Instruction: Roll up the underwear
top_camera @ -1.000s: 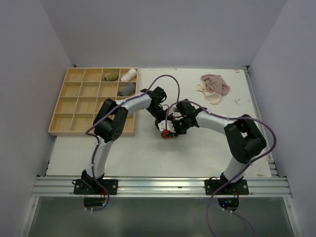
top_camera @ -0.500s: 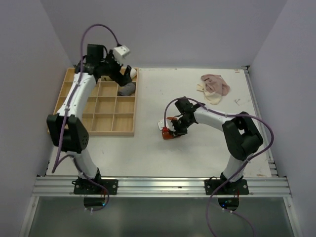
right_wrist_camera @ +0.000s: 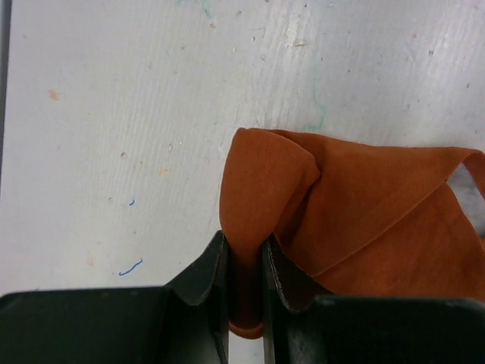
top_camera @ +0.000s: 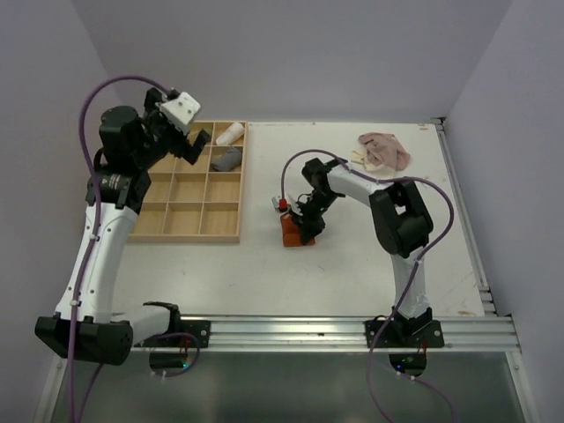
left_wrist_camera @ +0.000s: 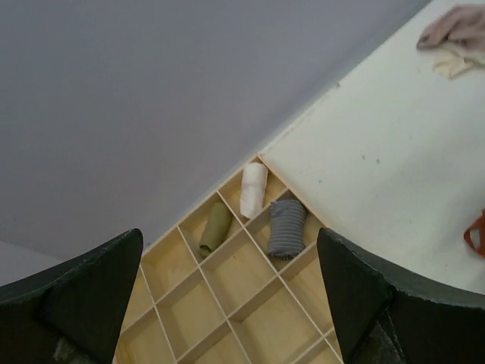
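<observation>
The rust-orange underwear (top_camera: 292,233) (right_wrist_camera: 356,220) lies crumpled on the white table near its middle. My right gripper (top_camera: 302,220) (right_wrist_camera: 245,254) is down on it, jaws shut on a fold of the orange cloth. The pale beige-pink underwear (top_camera: 382,155) (left_wrist_camera: 457,36) lies in a heap at the table's far right. My left gripper (top_camera: 196,137) (left_wrist_camera: 231,292) is raised high over the wooden tray's far side, fingers wide open with nothing between them.
A wooden compartment tray (top_camera: 141,231) (left_wrist_camera: 227,265) sits at the left. Its far cells hold an olive roll (left_wrist_camera: 215,226), a white roll (top_camera: 230,134) (left_wrist_camera: 253,188) and a grey ribbed roll (top_camera: 226,159) (left_wrist_camera: 287,226). Purple cables arch over both arms.
My left gripper let go near the orange underwear, opened wide and swung up and back over the tray. The right gripper stayed in place and turned, still pinching the orange cloth.
</observation>
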Motion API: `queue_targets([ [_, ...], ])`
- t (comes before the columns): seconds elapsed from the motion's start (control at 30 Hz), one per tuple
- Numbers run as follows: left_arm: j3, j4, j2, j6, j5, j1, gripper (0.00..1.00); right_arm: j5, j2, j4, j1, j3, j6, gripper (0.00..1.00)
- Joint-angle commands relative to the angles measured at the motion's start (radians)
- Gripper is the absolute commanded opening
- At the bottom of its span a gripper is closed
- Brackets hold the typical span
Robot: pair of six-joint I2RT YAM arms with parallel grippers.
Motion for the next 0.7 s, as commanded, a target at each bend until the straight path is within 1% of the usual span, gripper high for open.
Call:
queue_targets([
  [0.0,-0.194,-0.09,-0.064,0.162,0.008,-0.084,1.0,-0.076,0.087,-0.18,-0.038,0.044,0.001,0.0],
  [0.03,-0.308,-0.08,-0.116,0.187,-0.033,-0.147,0.99,-0.089,0.107,-0.193,-0.044,0.056,0.0,0.0],
  [0.07,-0.361,-0.052,-0.139,0.209,-0.058,-0.204,0.97,-0.099,0.114,-0.206,-0.058,0.073,0.0,0.0],
  [0.1,-0.413,-0.031,-0.158,0.227,-0.066,-0.308,0.96,-0.115,0.128,-0.226,-0.064,0.101,0.009,0.0],
  [0.13,-0.501,-0.009,-0.173,0.231,-0.075,-0.358,0.95,-0.124,0.143,-0.251,-0.069,0.122,0.01,0.0],
  [0.17,-0.533,0.03,-0.17,0.232,-0.073,-0.401,0.94,-0.13,0.186,-0.28,-0.073,0.147,-0.003,0.0],
  [0.2,-0.585,0.054,-0.146,0.216,-0.069,-0.468,0.9,-0.141,0.229,-0.335,-0.081,0.2,-0.011,0.0],
  [0.23,-0.606,0.073,-0.129,0.208,-0.075,-0.496,0.88,-0.145,0.229,-0.36,-0.084,0.228,-0.011,0.0],
  [0.27,-0.625,0.121,-0.109,0.205,-0.093,-0.524,0.85,-0.147,0.272,-0.38,-0.087,0.25,-0.019,0.0],
  [0.3,-0.642,0.146,-0.091,0.22,-0.104,-0.583,0.82,-0.148,0.285,-0.413,-0.087,0.283,-0.025,0.0],
  [0.33,-0.679,0.179,-0.049,0.229,-0.118,-0.62,0.8,-0.148,0.3,-0.427,-0.089,0.297,-0.028,0.01],
  [0.37,-0.693,0.266,-0.029,0.235,-0.133,-0.649,0.79,-0.147,0.306,-0.433,-0.089,0.306,-0.033,0.01],
  [0.4,-0.702,0.305,-0.005,0.243,-0.159,-0.707,0.79,-0.147,0.314,-0.44,-0.087,0.314,-0.034,0.01],
  [0.47,-0.704,0.407,0.09,0.241,-0.191,-0.754,0.78,-0.145,0.314,-0.438,-0.087,0.311,-0.033,0.01],
  [0.5,-0.695,0.426,0.122,0.237,-0.201,-0.783,0.77,-0.147,0.312,-0.438,-0.089,0.31,-0.034,0.01],
  [0.53,-0.681,0.445,0.184,0.234,-0.202,-0.792,0.74,-0.145,0.311,-0.432,-0.087,0.307,-0.033,0.01],
  [0.67,-0.662,0.546,0.288,0.234,-0.216,-0.818,0.7,-0.142,0.297,-0.414,-0.087,0.288,-0.023,0.01],
])
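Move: The underwear, a small folded bundle on the table, lies about 9 cm back, 23 cm right and 39 cm below the left hand. The right hand already pinches its near part; its middle is roughly 3 cm ahead and 1 cm left of that hand, about 1 cm below. From the left hand, the grey roll sits 12 cm ahead, 6 cm right, and the wooden tray's middle 6 cm ahead, 9 cm left, both some 38 cm below. The underwear stays pinched in the right hand, which keeps its place while tipping over 20 degrees so the fingers point further back to the base. The left hand swoops down some 34 cm, right and back towards the underwear's near side, turning clockwise with its left side rising and narrowing its still open fingers; it is still empty and above the table. ##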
